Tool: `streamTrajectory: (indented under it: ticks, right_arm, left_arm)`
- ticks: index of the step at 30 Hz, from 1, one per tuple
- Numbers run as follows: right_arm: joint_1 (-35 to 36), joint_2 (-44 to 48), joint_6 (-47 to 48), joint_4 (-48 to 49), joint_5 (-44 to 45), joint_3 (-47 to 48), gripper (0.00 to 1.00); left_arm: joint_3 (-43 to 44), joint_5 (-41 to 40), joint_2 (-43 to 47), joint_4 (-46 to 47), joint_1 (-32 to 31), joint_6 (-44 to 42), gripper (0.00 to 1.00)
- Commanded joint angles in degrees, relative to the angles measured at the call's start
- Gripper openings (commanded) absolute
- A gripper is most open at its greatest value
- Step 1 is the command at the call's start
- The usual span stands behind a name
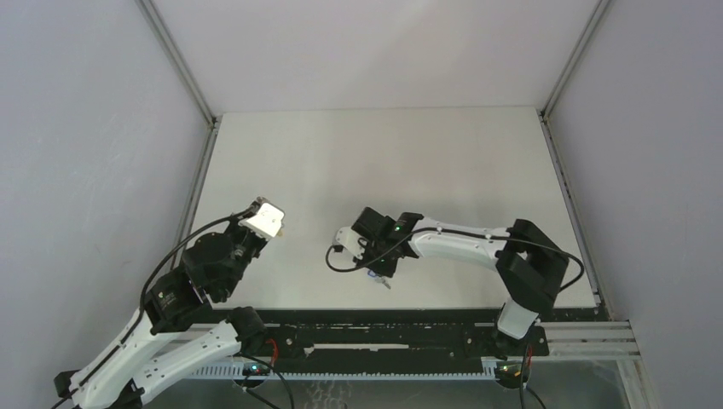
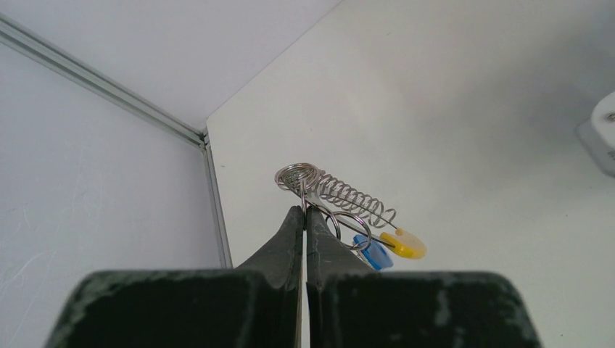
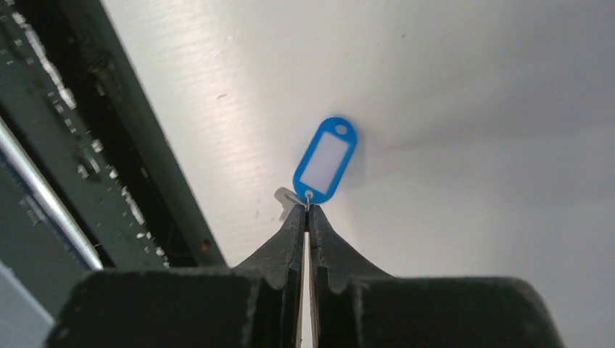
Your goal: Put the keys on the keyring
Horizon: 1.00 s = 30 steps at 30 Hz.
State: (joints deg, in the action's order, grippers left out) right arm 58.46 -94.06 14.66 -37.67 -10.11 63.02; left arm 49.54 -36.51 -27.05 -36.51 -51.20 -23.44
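In the left wrist view my left gripper point(image 2: 304, 210) is shut on a thin wire ring of the keyring point(image 2: 348, 197), a silvery coiled loop held above the table. A yellow piece point(image 2: 405, 245) hangs at its far end, and one of the keys point(image 2: 376, 254) with a blue head hangs from a round ring beside it. In the right wrist view my right gripper point(image 3: 307, 209) is shut on the small ring of another key, whose blue plastic head point(image 3: 325, 159) has a white panel. A bit of silver metal point(image 3: 285, 197) shows at its left fingertip. From above, the right gripper point(image 1: 380, 278) is low near the table's front edge.
A black rail point(image 3: 87, 145) runs along the near table edge, close to the right gripper. The white table point(image 1: 384, 162) is boxed in by grey walls with metal corner posts point(image 2: 215, 210). A white part of the right arm point(image 2: 602, 130) shows at the edge of the left wrist view.
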Motion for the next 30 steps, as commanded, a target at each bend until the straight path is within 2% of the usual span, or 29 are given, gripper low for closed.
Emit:
streamTrajectory:
  ticks: [1, 10, 30]
  right_arm:
    - [0.5, -5.8, 3.0, -2.1, 2.6, 6.1, 0.0]
    - [0.6, -14.9, 4.9, -4.3, 2.5, 15.8, 0.0]
    - [0.7, -18.8, 2.8, -5.3, 4.3, 18.5, 0.04]
  left_arm:
    - [-0.6, 3.6, 0.0, 3.6, 2.8, 1.2, 0.0]
    - [-0.5, 6.2, -0.4, 3.9, 4.9, 1.7, 0.0]
    - [-1.0, 9.1, -1.9, 4.4, 7.0, 2.3, 0.0]
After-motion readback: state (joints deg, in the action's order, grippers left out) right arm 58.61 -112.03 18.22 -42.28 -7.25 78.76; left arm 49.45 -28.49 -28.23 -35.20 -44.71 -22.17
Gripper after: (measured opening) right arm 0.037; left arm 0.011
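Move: The blue tag and its key already hang from my right fingertips, the tag's middle about 2 cm ahead and 2 cm left of them. The bare table spot they are going to is some 3 cm ahead, 4 cm left and 4 cm below; the table's near edge is about 8 cm straight back. The keyring, held high by my left hand, is about 23 cm left, 5 cm ahead and 22 cm up. From my left hand, that spot is roughly 20 cm right, 2 cm back and 28 cm down. I sweep my right hand forward and left, about 5 cm in all, while sinking some 3 cm to bring the blue tag and key down to the bare table, away from the near edge. The travel ends halfway; then I stay there, settling slightly lower, with the fingertips still about the tag's wire loop and only a sliver apart. ##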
